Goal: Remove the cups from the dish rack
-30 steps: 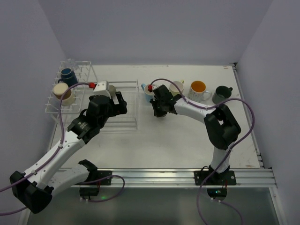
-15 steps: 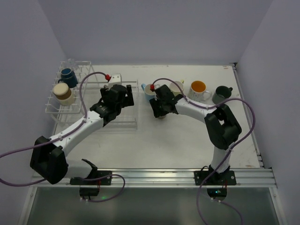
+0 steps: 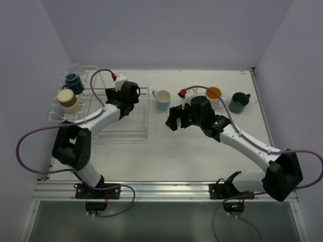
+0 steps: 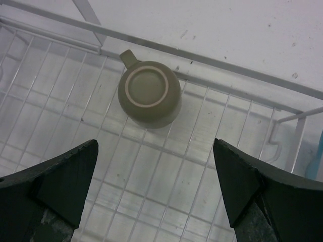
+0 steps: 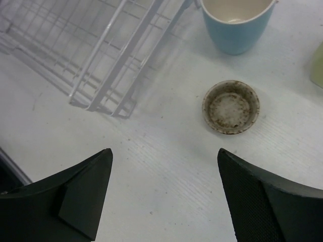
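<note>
The white wire dish rack (image 3: 132, 132) lies at the left. Its tall part holds a navy cup (image 3: 73, 82) and a cream cup (image 3: 67, 100). My left gripper (image 3: 130, 95) hangs open over the low basket. In the left wrist view the gripper (image 4: 156, 186) is above and short of an upturned grey-brown cup (image 4: 149, 94) lying on the rack wires (image 4: 60, 91). My right gripper (image 3: 177, 120) is open over the table. Ahead of the right gripper (image 5: 164, 196) stands a small grey-brown cup (image 5: 231, 107), upright and free, beside the light blue cup (image 5: 237, 25).
On the table to the right stand the light blue cup (image 3: 162, 100), a white mug with orange inside (image 3: 214, 94) and a dark green cup (image 3: 238, 102). A pale yellow-green cup (image 5: 318, 65) shows at the right wrist view's edge. The rack's corner (image 5: 108, 55) is left of the right gripper.
My right gripper opened, let go of the small grey-brown cup and backed away from it. The left arm stretched forward over the rack's basket, staying open.
</note>
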Motion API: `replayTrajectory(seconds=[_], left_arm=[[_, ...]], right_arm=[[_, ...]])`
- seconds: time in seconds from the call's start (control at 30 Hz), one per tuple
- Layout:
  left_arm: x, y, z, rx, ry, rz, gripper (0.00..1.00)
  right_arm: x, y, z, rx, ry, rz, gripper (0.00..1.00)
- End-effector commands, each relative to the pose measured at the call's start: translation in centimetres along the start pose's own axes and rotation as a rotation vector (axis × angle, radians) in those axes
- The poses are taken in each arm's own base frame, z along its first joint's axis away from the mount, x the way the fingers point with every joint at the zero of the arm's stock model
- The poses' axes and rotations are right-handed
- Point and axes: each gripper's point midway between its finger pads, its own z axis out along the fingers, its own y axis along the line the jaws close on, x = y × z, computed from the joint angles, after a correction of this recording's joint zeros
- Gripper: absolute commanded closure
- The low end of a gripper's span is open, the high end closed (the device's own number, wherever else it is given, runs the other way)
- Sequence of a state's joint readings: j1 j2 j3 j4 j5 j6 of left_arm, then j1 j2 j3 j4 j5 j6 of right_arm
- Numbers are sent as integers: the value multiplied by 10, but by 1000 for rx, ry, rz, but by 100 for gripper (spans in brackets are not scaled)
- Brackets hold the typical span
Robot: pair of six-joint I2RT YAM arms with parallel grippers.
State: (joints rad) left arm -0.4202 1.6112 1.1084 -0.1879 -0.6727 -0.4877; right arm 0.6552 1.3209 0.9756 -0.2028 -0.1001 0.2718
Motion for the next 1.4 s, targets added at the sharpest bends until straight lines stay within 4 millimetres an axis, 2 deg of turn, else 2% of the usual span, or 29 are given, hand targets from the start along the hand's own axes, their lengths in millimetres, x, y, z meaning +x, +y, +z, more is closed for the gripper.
replayTrajectory(seconds=[0.0, 0.13, 0.23, 0.4, 0.5, 0.63, 0.77, 0.9, 1.0, 1.03, 1.1, 1.13, 1.17, 1.2, 1.23, 1.27, 1.3, 1.33, 1.37], left_arm=[[-32, -3, 16, -72, -106, -71, 0], [-23, -2, 45, -101, -73, -54, 0], [-25, 0, 56, -112, -83, -45, 0], [-17, 4, 69, -115, -71, -46, 0], [-26, -1, 77, -88, -101, -56, 4], [-23, -1, 88, -71, -89, -62, 17], [-19, 3, 94, -71, -78, -67, 25], [-18, 4, 93, -60, -73, -72, 46], [-25, -2, 82, -1, -72, -103, 57], [-36, -5, 72, 32, -87, -135, 58], [-39, -15, 57, 119, -75, -165, 61], [-43, -15, 43, 151, -85, -201, 62], [-42, -18, 36, 182, -83, -215, 62], [-42, -28, 16, 264, -80, -242, 63], [-44, -27, 1, 299, -83, -277, 64], [-42, -29, -9, 332, -79, -295, 64], [-59, -32, -32, 404, -114, -354, 66], [-44, -30, -39, 427, -96, -359, 67], [-46, -34, -52, 470, -103, -378, 67]], right_arm=[[-7, 24, -12, -136, -50, 18, 11], [-6, 36, -25, -202, -82, 22, 9], [-4, 42, -33, -240, -97, 14, 9], [-5, 48, -38, -272, -107, 9, 11], [-3, 54, -40, -312, -100, 10, 11], [-5, 62, -48, -351, -106, 12, 12], [-12, 66, -60, -363, -139, 3, 12], [-18, 70, -69, -378, -162, 7, 13], [-25, 73, -74, -387, -189, 26, 13], [-26, 73, -75, -387, -196, 40, 13], [-37, 78, -79, -408, -239, 93, 13], [-34, 80, -77, -415, -240, 117, 13], [-43, 85, -80, -439, -283, 155, 13], [-45, 87, -78, -450, -311, 204, 13], [-41, 88, -75, -455, -310, 230, 13], [-47, 91, -77, -473, -335, 269, 14], [-46, 93, -76, -480, -339, 288, 14], [-44, 92, -73, -475, -340, 321, 15], [-47, 95, -74, -486, -353, 324, 15]])
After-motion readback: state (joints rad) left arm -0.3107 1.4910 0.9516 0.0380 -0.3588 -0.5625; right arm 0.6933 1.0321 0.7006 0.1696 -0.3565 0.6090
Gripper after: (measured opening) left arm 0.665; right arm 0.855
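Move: The grey-green cup sits upside down in the rack, some 7 cm ahead of the left hand, about 4 cm to its left and 6 cm below. The rack's right-hand wall runs some 16 cm to the right of that cup and level with it; the light-blue cup stands on the table beyond, roughly 23 cm to its right and about 1 cm nearer the base. From the right hand, the grey-green cup is about 20 cm ahead, 31 cm left and 11 cm below. The upturned grey-green cup is approached by the left hand, going forward and down with a little left, open fingers straddling the body; they close and pinch its sides. Keeping that grip, the hand draws back and lifts, each about 5 cm, drifting right and rolling its left side down. The empty, open right hand backs off and rises about 7 cm each, rolling its left side up. ##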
